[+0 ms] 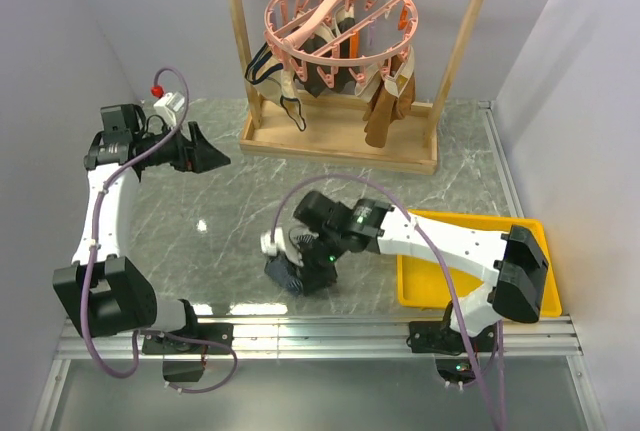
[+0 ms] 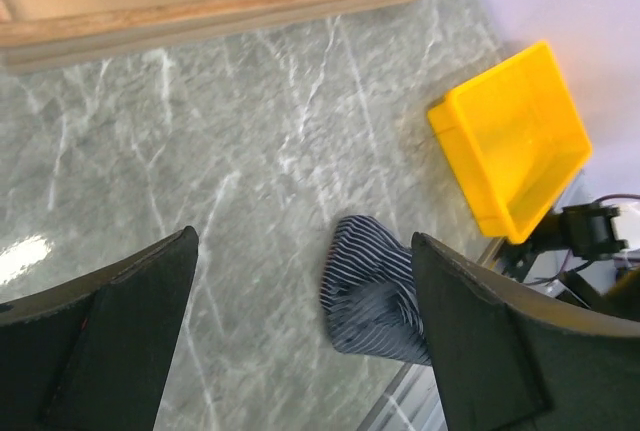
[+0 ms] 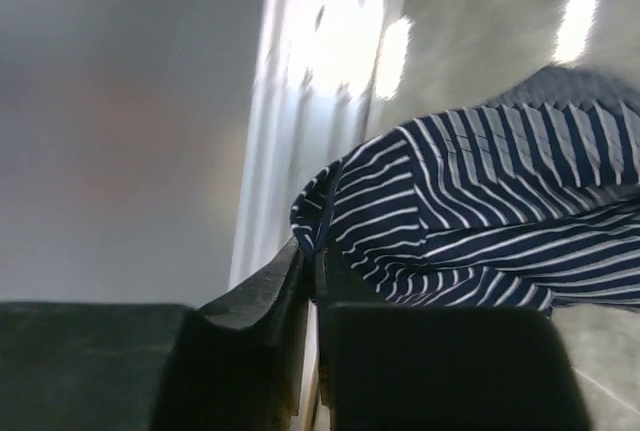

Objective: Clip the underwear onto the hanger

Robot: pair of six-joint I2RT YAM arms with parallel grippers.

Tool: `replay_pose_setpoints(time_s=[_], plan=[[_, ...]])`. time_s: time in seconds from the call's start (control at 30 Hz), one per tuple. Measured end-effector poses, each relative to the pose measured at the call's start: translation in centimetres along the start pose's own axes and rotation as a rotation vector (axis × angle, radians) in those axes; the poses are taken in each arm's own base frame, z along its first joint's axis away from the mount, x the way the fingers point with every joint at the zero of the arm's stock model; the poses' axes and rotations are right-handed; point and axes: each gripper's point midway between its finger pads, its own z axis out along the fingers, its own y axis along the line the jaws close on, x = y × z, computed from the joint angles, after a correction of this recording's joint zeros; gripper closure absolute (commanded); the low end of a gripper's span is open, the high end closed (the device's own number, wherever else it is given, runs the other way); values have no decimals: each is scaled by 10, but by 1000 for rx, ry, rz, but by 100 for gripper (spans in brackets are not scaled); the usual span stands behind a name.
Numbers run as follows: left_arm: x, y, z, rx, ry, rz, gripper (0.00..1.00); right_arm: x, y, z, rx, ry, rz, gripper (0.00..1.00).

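The underwear (image 1: 285,273), navy with thin light stripes, hangs bunched over the marble table near the front edge. My right gripper (image 1: 300,266) holds it up. In the right wrist view the jaws (image 3: 312,261) stand almost together with a fold of the striped underwear (image 3: 480,211) caught at their tips. My left gripper (image 1: 215,158) hovers open at the left, well away, and its wrist view shows the underwear (image 2: 375,291) beyond its wide fingers (image 2: 303,241). The pink round hanger (image 1: 340,21) hangs from the wooden rack at the back.
The wooden rack (image 1: 340,146) stands on its base at the back centre, with tan and black garments pegged under the hanger. A yellow bin (image 1: 420,296) sits at the right, also in the left wrist view (image 2: 510,141). The table's metal front rail runs just in front of the underwear.
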Motion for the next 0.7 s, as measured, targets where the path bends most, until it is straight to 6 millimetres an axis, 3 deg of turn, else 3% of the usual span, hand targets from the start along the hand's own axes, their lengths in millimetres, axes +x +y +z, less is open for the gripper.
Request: replay_pose_setpoints(time_s=[0.03, 0.1, 0.2, 0.3, 0.43, 0.57, 0.63, 0.7], plan=[[3, 3, 1, -6, 14, 6, 7, 10, 8, 5, -19, 35, -11, 66], [11, 10, 2, -12, 51, 20, 8, 27, 18, 6, -38, 90, -25, 58], [26, 16, 6, -8, 125, 53, 8, 31, 12, -6, 2, 81, -23, 36], [52, 13, 15, 16, 238, 107, 8, 23, -11, -35, 69, -9, 36, 35], [97, -11, 34, 93, 399, 222, 7, 16, -63, -73, 170, -127, 208, 38], [135, -19, 37, 139, 493, 256, 7, 21, -81, -58, 168, -136, 329, 38], [135, -13, 34, 129, 479, 235, 7, 25, -80, -44, 157, -117, 374, 39], [122, -3, 30, 111, 413, 198, 7, 24, -77, -28, 147, -99, 398, 39]])
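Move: The underwear hangs from the right gripper's fingers, its middle about 3 cm ahead of that hand point, 2 cm to its left and 7 cm below. The metal rail runs 8 cm behind this hand and 16 cm below; well below too, the stand's base lies 38 cm ahead and 8 cm to the right, the yellow tray 8 cm ahead and 42 cm to the right. From the left hand the underwear is some 23 cm back, 19 cm right and 18 cm lower. The underwear is let go over the bare table by the rail: the right fingers open to more than half while the hand dips back and right a little, then swings about 11 cm forward, turning clockwise, and finally eases down and slightly back. The left hand, empty and open, drops some 10 cm and draws back and right, its left side rising as it turns clockwise, easing slightly forward and left at the end. ##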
